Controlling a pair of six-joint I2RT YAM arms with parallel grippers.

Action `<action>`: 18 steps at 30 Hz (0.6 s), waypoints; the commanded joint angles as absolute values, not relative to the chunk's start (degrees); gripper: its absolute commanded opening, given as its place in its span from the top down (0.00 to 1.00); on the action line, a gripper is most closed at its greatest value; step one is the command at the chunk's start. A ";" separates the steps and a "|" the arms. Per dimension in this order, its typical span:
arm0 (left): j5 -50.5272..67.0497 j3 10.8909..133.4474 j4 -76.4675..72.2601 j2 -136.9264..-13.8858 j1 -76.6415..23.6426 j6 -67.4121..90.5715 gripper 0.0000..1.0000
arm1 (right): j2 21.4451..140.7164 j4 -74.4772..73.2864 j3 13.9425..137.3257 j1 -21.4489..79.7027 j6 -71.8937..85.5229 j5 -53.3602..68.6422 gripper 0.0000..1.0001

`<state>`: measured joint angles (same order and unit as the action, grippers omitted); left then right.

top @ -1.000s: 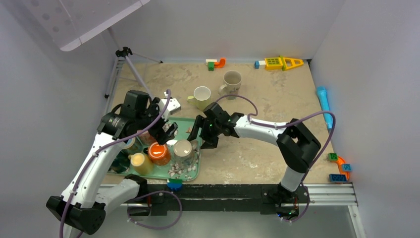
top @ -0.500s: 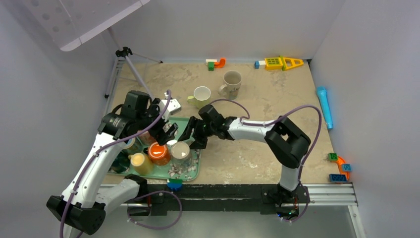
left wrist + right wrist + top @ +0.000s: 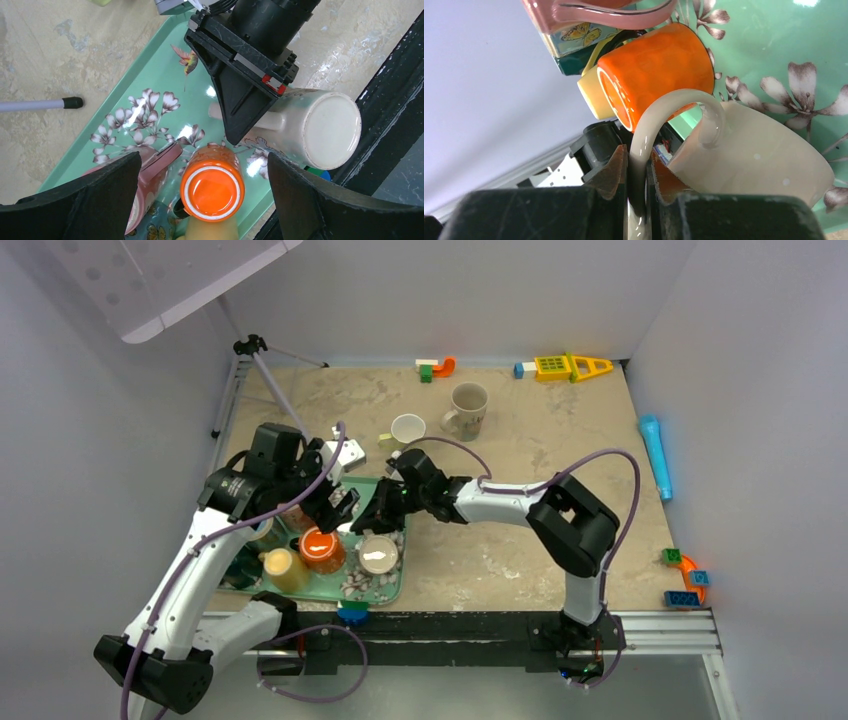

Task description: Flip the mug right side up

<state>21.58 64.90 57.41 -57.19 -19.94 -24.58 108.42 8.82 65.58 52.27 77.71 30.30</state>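
Note:
A cream mug (image 3: 378, 553) stands base up, slightly tilted, on the green flowered tray (image 3: 372, 488), at its near right part. My right gripper (image 3: 386, 514) is shut on the mug's handle (image 3: 659, 115), which sits pinched between the fingers; its body (image 3: 759, 155) lies to the right. The left wrist view shows the mug's base (image 3: 330, 130) and the right gripper (image 3: 240, 90) on its handle. My left gripper (image 3: 204, 160) is open and empty, hovering over an upside-down orange mug (image 3: 212, 187).
The tray also holds the orange mug (image 3: 321, 548), a yellow mug (image 3: 283, 568) and a pink mug (image 3: 599, 12). Two upright mugs (image 3: 407, 430) (image 3: 467, 405) stand on the table behind. A tripod (image 3: 265, 370) is at back left, a blue cylinder (image 3: 655, 455) at right.
My right gripper has moved left onto the tray and closed on the cream mug's handle. The mug has shifted slightly toward the near edge. The left arm has stayed put.

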 commanded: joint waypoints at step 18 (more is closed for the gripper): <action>48.92 93.14 70.49 -63.06 -13.43 -22.17 0.00 | 69.12 25.73 53.00 52.65 15.75 31.76 1.00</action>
<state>35.97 88.42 65.04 -59.53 -13.91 -23.00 80.01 16.78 55.20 52.38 33.34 27.09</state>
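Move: The right hand already pinches the mug's handle; the tipped mug's middle is about 5 cm back of this hand, 2 cm right and 2 cm below. The orange mug stands some 10 cm left and 6 cm back, the upright lime mug roughly 17 cm ahead and 8 cm right, both a little lower. From the open left hand, the held mug is about 5 cm back, 7 cm right and 11 cm below. Right hand, still pinching the handle, lifts some 14 cm and rightwards, rolling 60 degrees; open left rises too. ##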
